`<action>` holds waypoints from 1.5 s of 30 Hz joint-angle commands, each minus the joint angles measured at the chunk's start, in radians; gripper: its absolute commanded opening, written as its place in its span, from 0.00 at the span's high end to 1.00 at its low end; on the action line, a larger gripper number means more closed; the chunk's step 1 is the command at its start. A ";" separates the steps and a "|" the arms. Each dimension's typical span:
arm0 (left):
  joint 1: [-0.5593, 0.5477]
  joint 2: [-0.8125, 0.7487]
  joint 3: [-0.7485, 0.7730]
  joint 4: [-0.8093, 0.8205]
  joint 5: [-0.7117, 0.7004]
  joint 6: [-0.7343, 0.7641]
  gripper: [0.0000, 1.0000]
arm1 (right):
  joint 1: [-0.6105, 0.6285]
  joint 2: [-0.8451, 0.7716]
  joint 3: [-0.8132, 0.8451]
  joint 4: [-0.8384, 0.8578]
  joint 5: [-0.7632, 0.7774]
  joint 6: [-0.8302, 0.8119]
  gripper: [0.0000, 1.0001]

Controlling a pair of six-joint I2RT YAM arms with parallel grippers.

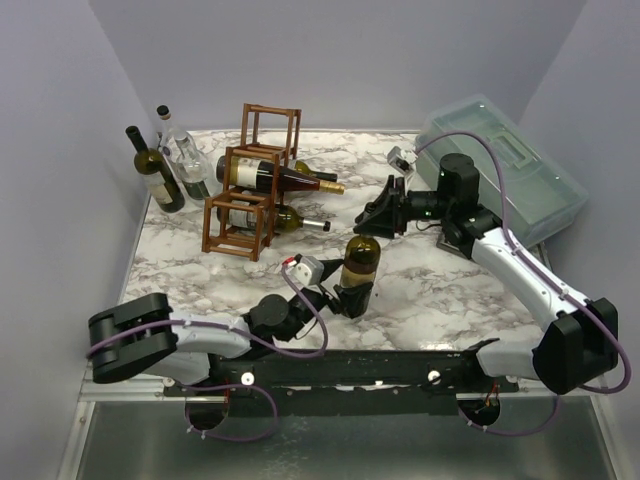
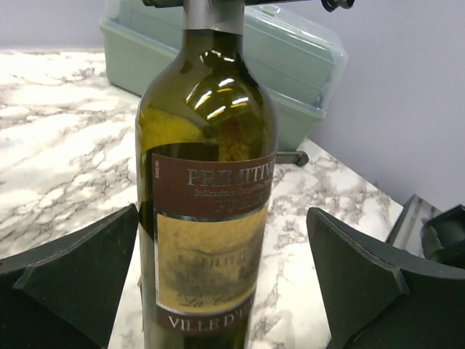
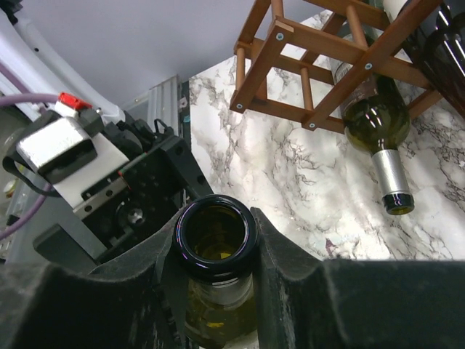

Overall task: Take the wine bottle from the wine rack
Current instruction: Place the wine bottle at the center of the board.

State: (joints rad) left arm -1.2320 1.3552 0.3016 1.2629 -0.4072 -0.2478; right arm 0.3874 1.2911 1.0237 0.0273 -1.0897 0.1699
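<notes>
A dark green wine bottle (image 1: 361, 262) with a brown and yellow label stands upright on the marble table (image 1: 450, 290), right of the reddish-brown wooden wine rack (image 1: 250, 195). My right gripper (image 1: 378, 222) is shut on the bottle's neck; in the right wrist view the open mouth (image 3: 216, 236) sits clamped between the fingers. My left gripper (image 1: 350, 298) is open around the bottle's lower body (image 2: 207, 182); its left finger (image 2: 73, 276) is close beside the glass and its right finger (image 2: 370, 276) stands apart. Three bottles (image 1: 290, 180) still lie in the rack (image 3: 327, 58).
A translucent grey-green storage box (image 1: 500, 165) sits at the back right, also in the left wrist view (image 2: 290, 65). Two bottles (image 1: 155, 170) stand at the back left beside the rack. A rack bottle's neck (image 3: 392, 182) pokes out toward the right gripper.
</notes>
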 commanded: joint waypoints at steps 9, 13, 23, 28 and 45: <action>0.009 -0.422 0.068 -0.804 0.070 -0.166 0.01 | 0.094 0.026 0.014 0.009 0.033 -0.293 1.00; 0.019 -0.529 0.095 -0.984 0.055 -0.215 0.01 | 0.120 0.027 0.002 0.000 0.024 -0.360 0.98; 0.028 -0.747 0.082 -1.136 -0.022 -0.214 0.01 | 0.173 0.020 -0.008 -0.201 -0.024 -0.607 0.83; 0.029 -0.799 0.102 -1.203 -0.035 -0.203 0.01 | 0.172 0.007 -0.020 -0.305 -0.034 -0.722 0.63; 0.034 -0.748 0.240 -1.222 0.154 0.023 0.01 | 0.133 -0.064 0.070 -0.570 -0.049 -0.790 0.03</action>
State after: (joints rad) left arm -1.2041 0.5697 0.4812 0.0280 -0.3706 -0.3679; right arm 0.5476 1.2648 1.0386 -0.4164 -1.1130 -0.5621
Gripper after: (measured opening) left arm 0.986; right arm 0.949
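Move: The right hand holds the wine bottle by the neck, its top leaning forward and its middle about 10 cm below and 4 cm back from the hand, straight below sideways. The board's centre spot is roughly 5 cm back, 3 cm left and 29 cm down. From the open left hand the bottle's middle is some 2 cm forward, 4 cm right and 3 cm up. The lower rack bottle lies about 15 cm forward, 23 cm left and 24 cm below the right hand. Back and down, first drifting left and later partly right again, the right hand carries the wine bottle by its neck to the board, ending about 6 cm back and 5 cm lower. It turns counter-clockwise and rolls the bottle's top back towards upright, then opens its fingers wide around the neck. The already open left hand draws away from the bottle, some 9 cm left and a little back, rising near the end, its tips dipping. ##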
